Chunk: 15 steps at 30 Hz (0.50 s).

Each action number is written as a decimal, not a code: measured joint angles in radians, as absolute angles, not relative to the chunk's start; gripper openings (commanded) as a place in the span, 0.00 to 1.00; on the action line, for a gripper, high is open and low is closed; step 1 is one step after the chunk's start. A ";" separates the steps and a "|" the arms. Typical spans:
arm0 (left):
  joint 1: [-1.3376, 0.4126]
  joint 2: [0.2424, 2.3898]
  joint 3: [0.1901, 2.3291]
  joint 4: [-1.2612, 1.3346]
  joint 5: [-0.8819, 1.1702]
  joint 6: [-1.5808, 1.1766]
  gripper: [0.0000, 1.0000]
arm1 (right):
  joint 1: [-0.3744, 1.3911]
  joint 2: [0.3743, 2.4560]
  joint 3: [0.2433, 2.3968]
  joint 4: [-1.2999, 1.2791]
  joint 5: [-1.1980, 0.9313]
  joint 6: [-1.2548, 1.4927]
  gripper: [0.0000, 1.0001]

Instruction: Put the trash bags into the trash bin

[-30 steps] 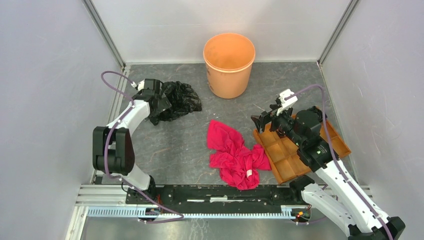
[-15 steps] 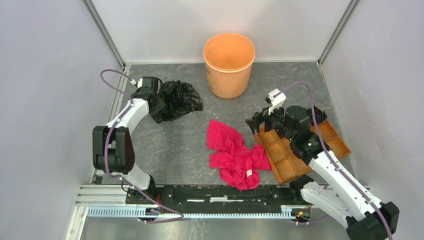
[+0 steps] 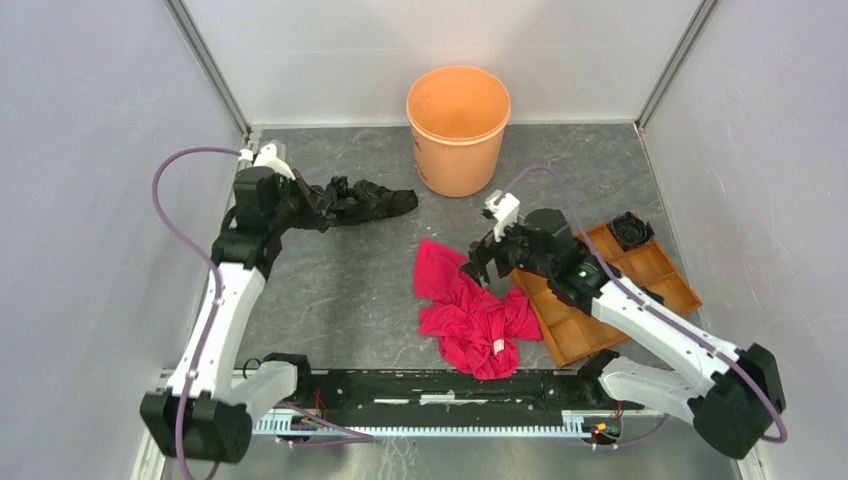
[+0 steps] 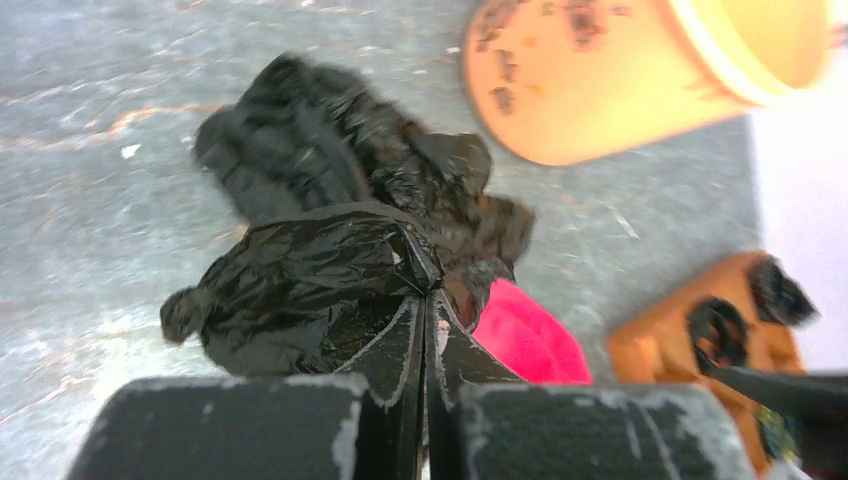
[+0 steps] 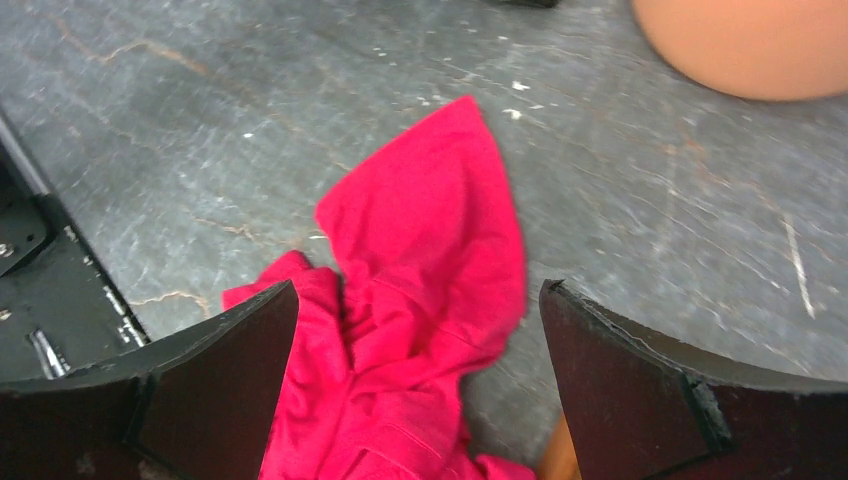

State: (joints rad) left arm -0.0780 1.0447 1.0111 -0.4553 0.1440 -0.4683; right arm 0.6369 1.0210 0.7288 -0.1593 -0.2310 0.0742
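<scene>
The glossy black trash bag point(image 3: 362, 200) hangs stretched out to the left of the bin, off the table. My left gripper point(image 3: 318, 203) is shut on its near end; in the left wrist view the jaws point(image 4: 427, 300) pinch a fold of the bag point(image 4: 300, 270). The round orange-tan trash bin point(image 3: 458, 128) stands upright at the back centre, open and empty; it also shows in the left wrist view point(image 4: 600, 80). My right gripper point(image 3: 480, 263) is open and empty above the upper edge of the red-pink cloth point(image 3: 470, 308), its fingers wide apart point(image 5: 420, 340).
The red-pink cloth point(image 5: 420, 300) lies crumpled in the middle of the grey table. A flat orange-brown compartment tray point(image 3: 640, 285) sits at the right, with a black round object point(image 3: 630, 230) in its far corner. Grey walls close in both sides and the back.
My left gripper has lifted the bag and pulled it up and left, stretching it. My right arm has swung left from over the tray to over the cloth.
</scene>
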 measured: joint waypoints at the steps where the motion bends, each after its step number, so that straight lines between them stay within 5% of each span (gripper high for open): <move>1: -0.078 1.028 1.007 -0.455 0.157 -0.468 0.02 | 0.670 1.047 0.746 -0.159 -0.222 0.074 0.98; 7: -0.078 0.828 0.986 -0.440 0.295 -0.469 0.02 | 0.906 1.211 0.885 -0.119 -0.131 0.074 0.98; 15: -0.163 0.817 1.117 -0.501 0.307 -0.432 0.02 | 1.076 1.373 1.122 -0.074 0.030 0.019 0.98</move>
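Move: The left gripper already holds one end of the black trash bag. From it, the trash bin stands about 20 cm ahead and 25 cm to the right, its middle some 8 cm lower; the red cloth is about 10 cm back and 30 cm to the right. The trailing bag's middle lies roughly 15 cm ahead and 20 cm to the left of the open right gripper. From that gripper, the bin is some 27 cm ahead and 4 cm left, and the cloth about 3 cm back and 2 cm right, 14 cm below. Keep the left fingers shut on the bag and haul it up about 10 cm, drawing back and a little to the right while the fingertips tilt up. Meanwhile sweep the open right gripper some 15 cm left towards the hanging bag, easing slightly back at first, then rising about 7 cm with its tips lifting; stop close beside the bag, jaws still wide. ##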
